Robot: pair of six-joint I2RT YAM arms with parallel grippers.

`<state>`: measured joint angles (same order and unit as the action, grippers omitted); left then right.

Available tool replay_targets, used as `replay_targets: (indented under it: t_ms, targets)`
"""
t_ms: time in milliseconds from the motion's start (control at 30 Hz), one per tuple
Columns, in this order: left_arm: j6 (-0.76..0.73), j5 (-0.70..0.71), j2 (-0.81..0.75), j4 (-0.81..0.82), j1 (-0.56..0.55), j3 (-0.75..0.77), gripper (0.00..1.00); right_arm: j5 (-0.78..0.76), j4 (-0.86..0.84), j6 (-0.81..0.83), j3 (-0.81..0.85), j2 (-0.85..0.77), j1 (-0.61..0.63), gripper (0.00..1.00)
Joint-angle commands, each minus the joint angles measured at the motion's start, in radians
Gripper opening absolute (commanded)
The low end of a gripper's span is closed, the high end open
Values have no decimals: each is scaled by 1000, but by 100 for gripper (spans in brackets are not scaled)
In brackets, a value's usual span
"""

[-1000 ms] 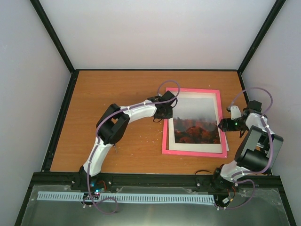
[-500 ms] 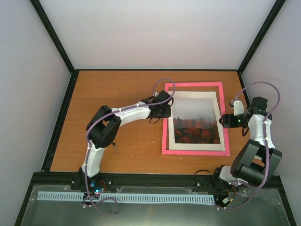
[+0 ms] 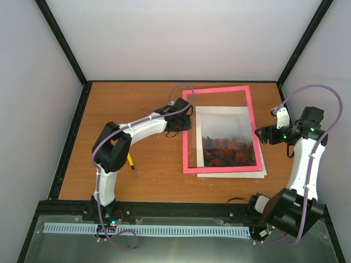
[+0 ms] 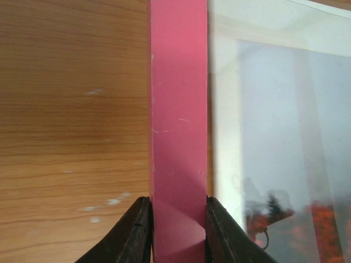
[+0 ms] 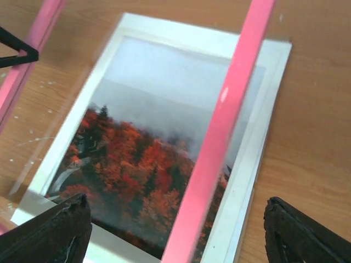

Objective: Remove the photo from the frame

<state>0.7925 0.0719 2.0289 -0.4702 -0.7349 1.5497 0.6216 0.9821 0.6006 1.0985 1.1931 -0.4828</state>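
Note:
The bright-pink frame (image 3: 186, 143) hangs tilted over the table, and my left gripper (image 3: 183, 121) is shut on its left rail (image 4: 179, 109). Black fingertips (image 4: 140, 230) press both sides of that rail. The photo (image 3: 227, 141), red-orange forest under grey mist, lies flat on the table on a white sheet (image 3: 233, 174). Its right part pokes out past the frame's right rail (image 5: 219, 137). My right gripper (image 3: 262, 134) hovers open over the photo's right edge (image 5: 137, 159), holding nothing.
A small yellow-handled screwdriver (image 3: 130, 163) lies on the wooden table (image 3: 137, 98) left of the frame, near the left arm's elbow. Black rails and white walls close the table on three sides. The right arm stands tall near the right wall.
The frame has travelled left and toward the back with my left gripper, uncovering the photo's right side. My right gripper rose higher and opened a little wider.

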Motion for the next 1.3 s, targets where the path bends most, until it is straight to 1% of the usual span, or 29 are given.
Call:
replay_targets:
  t_ms: [0, 167, 333, 467, 567, 633, 833, 1033, 1267]
  targets:
    - [-21, -15, -136, 10, 111, -62, 1, 105, 73, 43, 27, -48, -4, 84]
    - [-124, -44, -199, 7, 243, -163, 1, 126, 65, 46, 18, -45, -3, 84]
    - [-238, -130, -243, 27, 414, -252, 1, 154, 49, 34, -3, -28, -2, 84]
    - [-334, -137, -235, 37, 557, -266, 1, 167, 37, 27, -17, -20, -2, 84]
    - [-343, -183, -224, 82, 632, -278, 1, 168, 31, 27, -26, -17, 0, 84]
    - [-325, -212, -204, 78, 658, -263, 1, 167, 30, 29, -29, -12, 0, 84]
    - [-344, -166, -99, -12, 703, -158, 1, 170, 18, 34, -63, -12, 0, 83]
    - [-351, -162, -17, -35, 739, -104, 1, 176, 10, 40, -83, -4, 0, 83]
    - [-333, -129, 11, -41, 775, -142, 1, 170, 7, 52, -97, -3, 0, 83]
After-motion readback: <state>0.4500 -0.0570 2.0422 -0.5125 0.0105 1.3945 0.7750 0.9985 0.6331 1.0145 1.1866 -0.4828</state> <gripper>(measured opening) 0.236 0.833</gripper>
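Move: The left hand already holds the raised pink frame by its left side. The clear table it is bound for lies about 34 cm to its left, 7 cm farther out and 8 cm lower. From this hand the photo lies some 20 cm right and 6 cm back, and the yellow screwdriver roughly 30 cm left and 18 cm back, both about 8 cm below. From the right hand the photo is about 13 cm left, 4 cm ahead and 20 cm down. Swinging fast to the left for some 30 cm, the left hand carries the empty frame off from over the photo, drifting forward and turning about 20 degrees counter-clockwise. It then slows and lowers the frame some 5 cm towards the clear table, grip kept. The open right hand shifts about 3 cm left over the photo's right side, first rising slightly, then sinking. ##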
